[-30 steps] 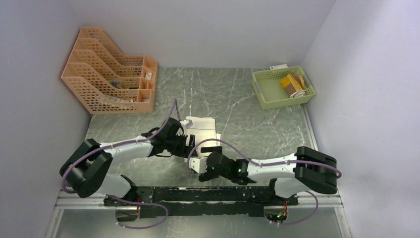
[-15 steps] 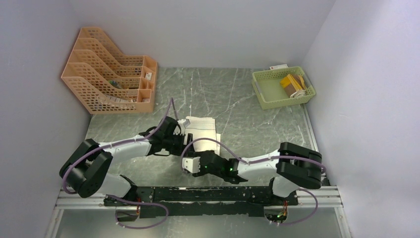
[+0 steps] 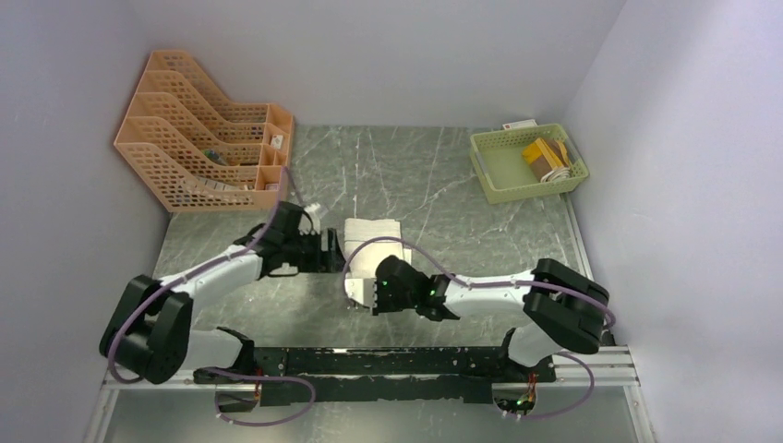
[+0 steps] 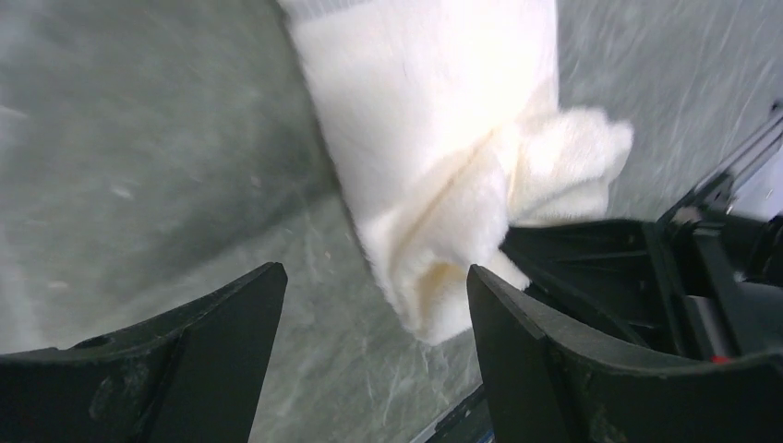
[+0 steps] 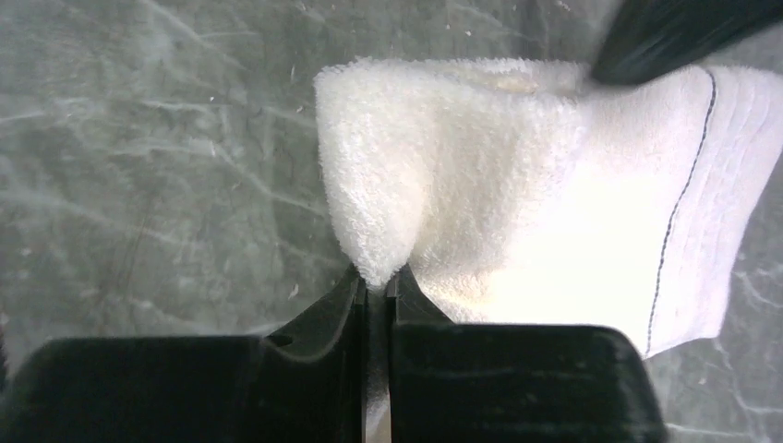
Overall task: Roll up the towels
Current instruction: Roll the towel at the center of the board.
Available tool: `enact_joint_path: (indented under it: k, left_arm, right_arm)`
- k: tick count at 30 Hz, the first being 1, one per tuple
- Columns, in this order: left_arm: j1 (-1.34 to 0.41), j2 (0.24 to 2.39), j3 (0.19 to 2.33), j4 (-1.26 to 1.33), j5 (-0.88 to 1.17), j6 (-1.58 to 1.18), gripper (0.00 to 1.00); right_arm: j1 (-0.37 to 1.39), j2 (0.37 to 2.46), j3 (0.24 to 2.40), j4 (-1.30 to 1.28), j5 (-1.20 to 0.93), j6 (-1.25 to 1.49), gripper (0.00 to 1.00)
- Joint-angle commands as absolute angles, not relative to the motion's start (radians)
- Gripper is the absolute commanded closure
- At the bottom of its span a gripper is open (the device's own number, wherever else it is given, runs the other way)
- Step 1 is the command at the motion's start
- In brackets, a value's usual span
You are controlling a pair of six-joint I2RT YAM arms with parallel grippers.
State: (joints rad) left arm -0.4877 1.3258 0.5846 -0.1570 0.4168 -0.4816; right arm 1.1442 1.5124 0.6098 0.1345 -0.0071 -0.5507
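The cream-white towel (image 3: 373, 233) lies on the marble table in the middle, its near end folded up. My right gripper (image 3: 362, 292) is shut on that near edge; in the right wrist view a pinch of towel (image 5: 434, 166) sits between the closed fingers (image 5: 377, 291). My left gripper (image 3: 331, 251) is open and empty just left of the towel; the left wrist view shows the towel's bunched end (image 4: 452, 185) beyond the spread fingertips (image 4: 374, 286). The mustard-yellow and brown towel (image 3: 543, 157) lies rolled in the green basket (image 3: 489, 175) at the back right.
An orange tiered file rack (image 3: 203, 138) stands at the back left. Grey walls close in the table on three sides. A metal rail (image 3: 369, 365) runs along the near edge with the arm bases.
My left gripper has let go and pulled back to the left of the towel, now open. My right gripper has moved forward and left, carrying the towel's near edge over.
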Motion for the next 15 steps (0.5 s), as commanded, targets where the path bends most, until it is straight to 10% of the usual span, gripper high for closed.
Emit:
enact_joint_path:
  k: [1,15]
  left_arm:
    - [-0.354,1.225,0.686,-0.249,0.475,-0.429,0.16]
    - [-0.33,0.967,0.683,-0.296,0.566,-0.082,0.16]
  right_arm:
    - [1.053,1.445,0.643,-0.002,-0.307,-0.516,1.0]
    - [0.714,1.745,0.993,-0.298,-1.005,-0.387,1.0]
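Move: The white towel's near edge is already pinched in the right hand; the towel's middle lies about 6 cm ahead of that hand and 1 cm lower, almost straight out, with its striped end roughly 12 cm ahead. The open left gripper hangs some 6 cm ahead and 6 cm left of the right hand, slightly higher. From the left hand, the towel's middle is about 8 cm to the right, 1 cm back and 4 cm below. The towel's near edge, kept shut in the right fingers, is raised about 4 cm and carried some 2 cm forward towards the striped end, while that wrist rolls about 35 degrees so its fingertips swing back under towards the base. The left hand, staying open, quickly clears away from the towel, up about 11 cm, forward and left, easing slightly back at the end as its fingers tilt outward. ##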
